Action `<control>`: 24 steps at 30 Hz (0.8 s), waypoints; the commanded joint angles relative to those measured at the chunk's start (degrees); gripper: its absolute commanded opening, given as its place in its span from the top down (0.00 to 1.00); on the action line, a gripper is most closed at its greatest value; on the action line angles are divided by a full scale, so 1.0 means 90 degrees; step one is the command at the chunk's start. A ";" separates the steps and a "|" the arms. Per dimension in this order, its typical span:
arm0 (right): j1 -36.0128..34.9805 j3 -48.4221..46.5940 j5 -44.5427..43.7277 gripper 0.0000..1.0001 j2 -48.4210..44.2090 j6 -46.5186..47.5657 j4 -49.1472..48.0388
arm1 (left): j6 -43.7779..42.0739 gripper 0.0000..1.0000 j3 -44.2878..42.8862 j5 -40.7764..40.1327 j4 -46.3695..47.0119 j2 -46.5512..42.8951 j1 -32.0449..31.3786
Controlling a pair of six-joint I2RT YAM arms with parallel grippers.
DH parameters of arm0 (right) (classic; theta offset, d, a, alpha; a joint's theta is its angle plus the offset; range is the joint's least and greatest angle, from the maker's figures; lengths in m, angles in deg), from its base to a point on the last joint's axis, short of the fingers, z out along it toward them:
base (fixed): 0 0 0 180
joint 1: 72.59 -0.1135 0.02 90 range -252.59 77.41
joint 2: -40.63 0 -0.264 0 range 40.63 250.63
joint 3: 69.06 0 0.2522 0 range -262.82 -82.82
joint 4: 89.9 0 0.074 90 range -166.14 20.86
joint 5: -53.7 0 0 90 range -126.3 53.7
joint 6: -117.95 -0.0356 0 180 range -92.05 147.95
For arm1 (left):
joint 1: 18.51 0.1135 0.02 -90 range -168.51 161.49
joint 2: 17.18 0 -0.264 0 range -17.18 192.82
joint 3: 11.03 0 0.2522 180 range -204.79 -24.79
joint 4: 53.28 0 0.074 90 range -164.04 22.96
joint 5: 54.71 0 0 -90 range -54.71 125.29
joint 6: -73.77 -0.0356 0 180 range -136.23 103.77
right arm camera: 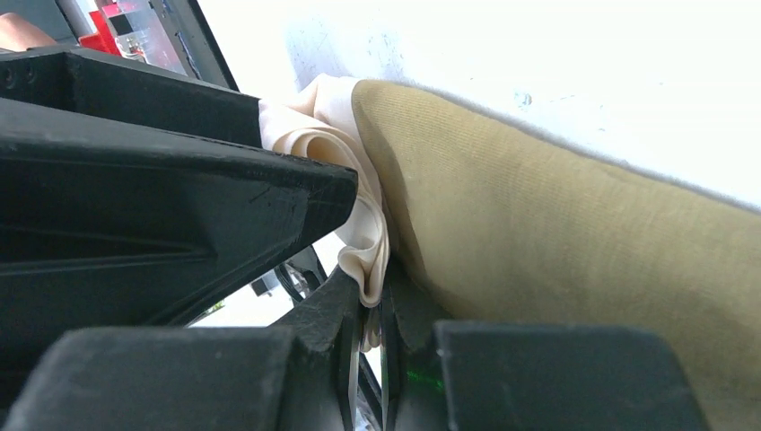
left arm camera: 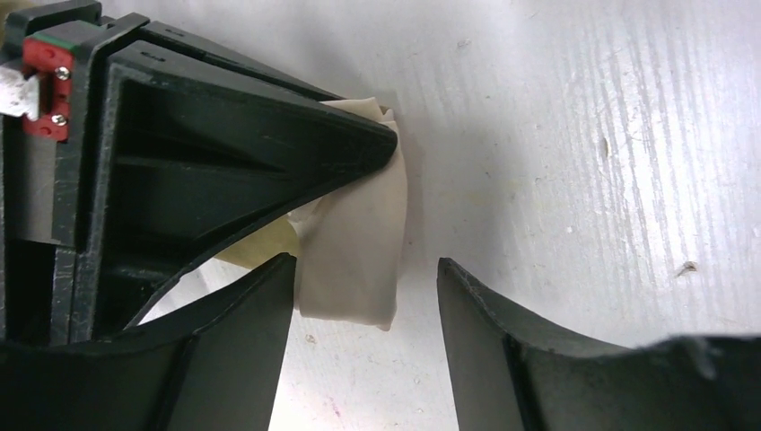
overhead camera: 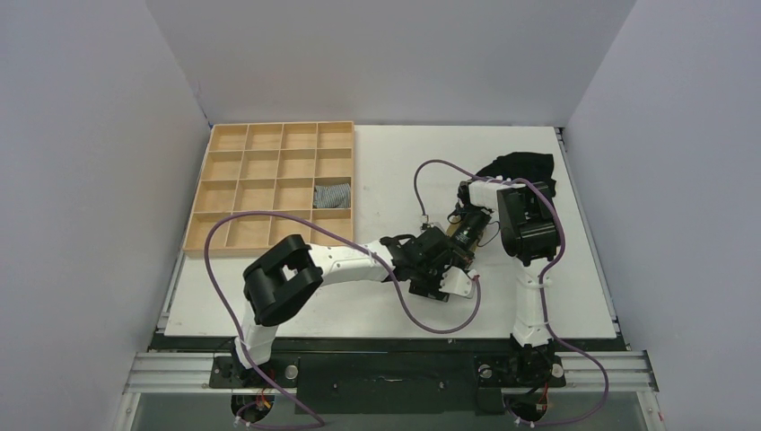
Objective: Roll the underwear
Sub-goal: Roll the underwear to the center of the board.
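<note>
The underwear shows in the right wrist view as a bulging olive-khaki roll [right arm camera: 538,233] with a cream-white panel [right arm camera: 363,242] folded along its edge. My right gripper [right arm camera: 375,301] is shut on that cream fold. In the left wrist view the cream flap [left arm camera: 354,242] hangs down from the right gripper's dark finger [left arm camera: 269,153] onto the white table. My left gripper [left arm camera: 366,269] is open around the flap's lower end, which touches the left finger and stands apart from the right one. In the top view both grippers [overhead camera: 449,251] meet at mid-table and hide the garment.
A wooden compartment tray [overhead camera: 199,193] sits at the back left, with a small striped cloth roll [overhead camera: 332,195] in one cell. A black garment [overhead camera: 520,166] lies at the back right, just behind the right arm [overhead camera: 528,224]. Purple cables loop over both arms.
</note>
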 commanded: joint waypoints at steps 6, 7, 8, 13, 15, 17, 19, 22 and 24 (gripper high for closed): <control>0.0040 -0.0096 -0.0353 1.00 0.0167 0.0191 -0.0524 | -0.0145 0.52 -0.0440 0.0085 -0.0185 0.0255 -0.0051; 0.0039 -0.0096 -0.0354 1.00 0.0167 0.0188 -0.0516 | -0.0140 0.53 -0.0453 0.0085 -0.0196 0.0289 -0.0051; 0.0038 -0.0096 -0.0350 1.00 0.0179 0.0186 -0.0514 | -0.0141 0.55 -0.0475 0.0071 -0.0211 0.0303 -0.0051; 0.0039 -0.0099 -0.0364 1.00 0.0179 0.0202 -0.0505 | -0.0152 0.58 -0.0503 0.0038 -0.0199 0.0425 -0.0043; 0.0038 -0.0089 -0.0358 1.00 0.0170 0.0219 -0.0501 | -0.0152 0.60 -0.0506 0.0040 -0.0192 0.0475 -0.0032; 0.0036 -0.0086 -0.0360 1.00 0.0159 0.0222 -0.0504 | -0.0148 0.64 -0.0493 0.0054 -0.0198 0.0511 -0.0031; 0.0041 -0.0086 -0.0364 1.00 0.0151 0.0236 -0.0503 | -0.0125 0.69 -0.0466 0.0103 -0.0201 0.0533 -0.0031; 0.0044 -0.0080 -0.0369 1.00 0.0137 0.0242 -0.0500 | -0.0060 0.81 -0.0413 0.0202 -0.0255 0.0536 -0.0024; 0.0047 -0.0082 -0.0370 1.00 0.0129 0.0251 -0.0502 | -0.0015 0.89 -0.0355 0.0289 -0.0291 0.0529 -0.0014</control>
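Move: The cream waistband end of the underwear hangs between my open left fingertips, its middle about 1 cm to the right, 1 cm ahead and 1 cm below my left hand. The olive part stretches away about 9 cm ahead of that hand and 2 cm to its right; the black underwear lies about 26 cm ahead and 18 cm right. From my right hand, already pinching the rolled band, the cream end is some 3 cm back, 1 cm left and 1 cm below. I shut my half-open left fingers around the cream waistband end and pinch it, while that hand sinks about 1 cm and eases nearly 1 cm to the right, its wrist held almost unturned. My right hand stays exactly where it is, fingers still closed on the rolled band just beyond. ##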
